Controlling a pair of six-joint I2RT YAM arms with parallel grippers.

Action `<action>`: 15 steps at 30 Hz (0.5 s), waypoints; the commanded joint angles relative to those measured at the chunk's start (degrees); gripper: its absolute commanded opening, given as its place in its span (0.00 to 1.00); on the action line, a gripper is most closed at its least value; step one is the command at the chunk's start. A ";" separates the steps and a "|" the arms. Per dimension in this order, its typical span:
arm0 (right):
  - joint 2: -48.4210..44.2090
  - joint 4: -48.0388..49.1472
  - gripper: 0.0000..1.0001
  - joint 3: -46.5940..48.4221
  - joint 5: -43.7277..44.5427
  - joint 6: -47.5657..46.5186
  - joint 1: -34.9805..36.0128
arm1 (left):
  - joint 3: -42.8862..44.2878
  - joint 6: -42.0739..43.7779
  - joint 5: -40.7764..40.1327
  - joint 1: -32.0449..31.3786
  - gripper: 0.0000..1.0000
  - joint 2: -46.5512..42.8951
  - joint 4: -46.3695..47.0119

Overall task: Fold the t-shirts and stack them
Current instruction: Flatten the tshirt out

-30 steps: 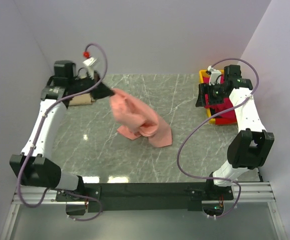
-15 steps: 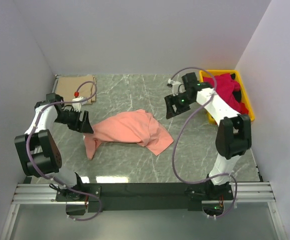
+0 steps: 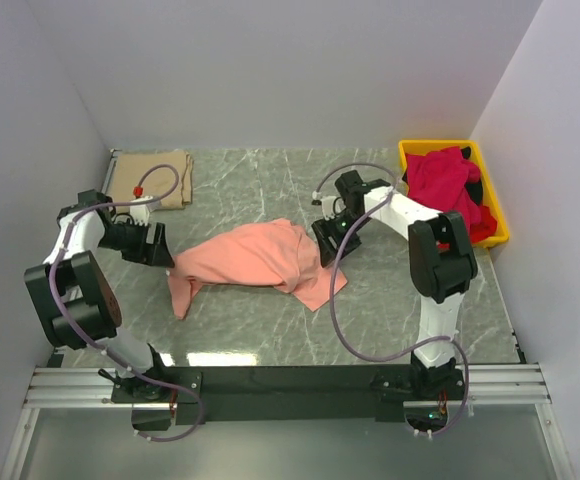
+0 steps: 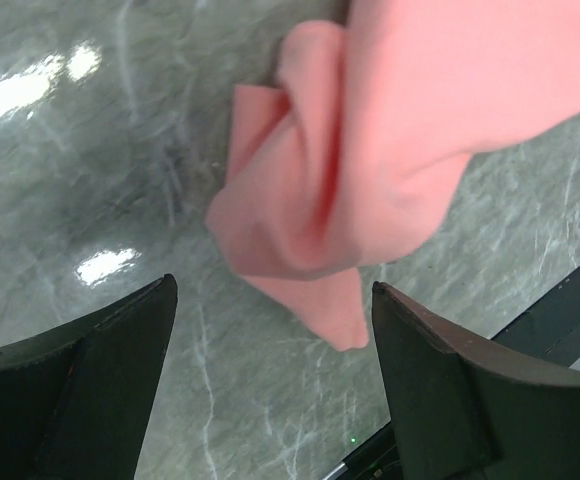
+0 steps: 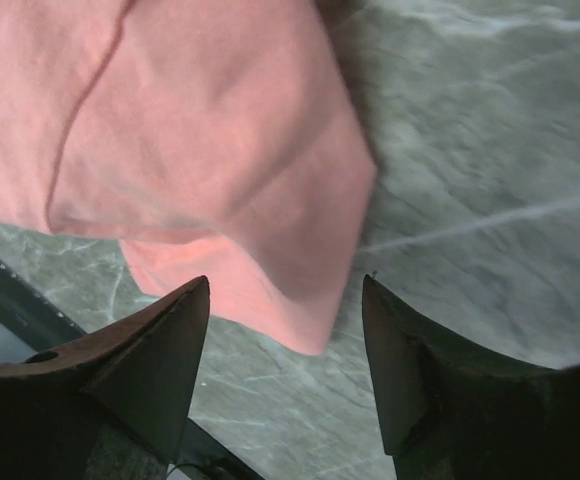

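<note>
A salmon-pink t-shirt (image 3: 255, 262) lies crumpled across the middle of the table. My left gripper (image 3: 160, 245) stands open at its left end; in the left wrist view the bunched cloth (image 4: 370, 150) lies ahead of the left gripper (image 4: 272, 290), nothing pinched. My right gripper (image 3: 325, 235) is open at the shirt's right edge; in the right wrist view a corner of the shirt (image 5: 200, 130) reaches toward the right gripper (image 5: 285, 285) without being held. A tan-beige t-shirt (image 3: 160, 175) lies flat at the back left. Crimson-red t-shirts (image 3: 445, 180) are heaped at the back right.
The yellow bin (image 3: 498, 222) holding the crimson cloth stands in the back right corner. White walls close the table at the back and both sides. The black mounting rail (image 3: 290, 380) runs along the near edge.
The left gripper opened and let go of the pink shirt, which went from hanging in the air to lying on the table. The right arm swung from the bin to the shirt's right edge.
</note>
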 commanded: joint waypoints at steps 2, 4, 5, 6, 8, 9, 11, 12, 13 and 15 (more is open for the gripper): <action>3.06 -1.09 0.62 0.47 -4.82 -1.24 1.61 | 3.78 0.64 3.41 0.78 0.85 3.17 0.25; 2.98 -1.45 0.46 -0.06 -6.67 -2.29 1.61 | 5.70 1.25 6.30 0.16 0.86 5.27 -1.24; 2.28 -1.46 0.41 -0.67 -6.94 -2.64 1.79 | 6.15 1.08 6.84 -0.36 0.86 5.80 -1.59; 1.84 -1.72 0.37 -0.76 -7.12 -3.08 1.79 | 6.42 0.82 7.54 -1.85 0.88 6.07 -1.60; 0.61 -2.59 0.14 -0.50 -7.21 -4.05 1.70 | 5.46 -0.94 8.78 -3.70 0.89 6.07 0.58; 0.08 -2.95 0.00 -0.24 -7.03 -4.40 1.44 | 4.32 -2.08 8.69 -5.88 0.89 5.81 1.73; -1.93 -3.73 0.00 0.29 -6.42 -5.11 1.00 | 3.17 -4.63 7.91 -8.09 0.88 5.63 4.97; -2.81 -4.00 0.00 0.38 -5.98 -5.37 0.65 | 2.73 -5.51 7.29 -9.84 0.79 5.72 6.04; -3.69 -4.18 0.00 0.82 -5.63 -6.07 -0.14 | 2.21 -6.91 6.59 -10.38 0.72 6.24 6.48; -6.59 -4.53 0.00 1.17 -3.78 -6.95 -1.28 | 2.29 -7.36 5.27 -10.74 0.52 6.86 6.66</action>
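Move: The left hand, open and low, goes for the t-shirt's left end, about 2 cm ahead, 6 cm to its right and 2 cm below; the hanging sleeve lies some 8 cm back and 5 cm right, the tan folded cloth 18 cm ahead and 2 cm left. The right hand's target, the shirt's right end, is about 2 cm back, 1 cm left and 2 cm below. From that hand the yellow bin stands some 14 cm ahead and 27 cm right. Back about 2.5 cm, a little left and down, the right hand settles onto the t-shirt's right end, shuts from wide open to pinch its edge, then starts up by some 1.5 cm. The left hand edges forward, then swings about 6 cm to the right over the shirt's left end, its fingers beginning to close around the raised fold. ##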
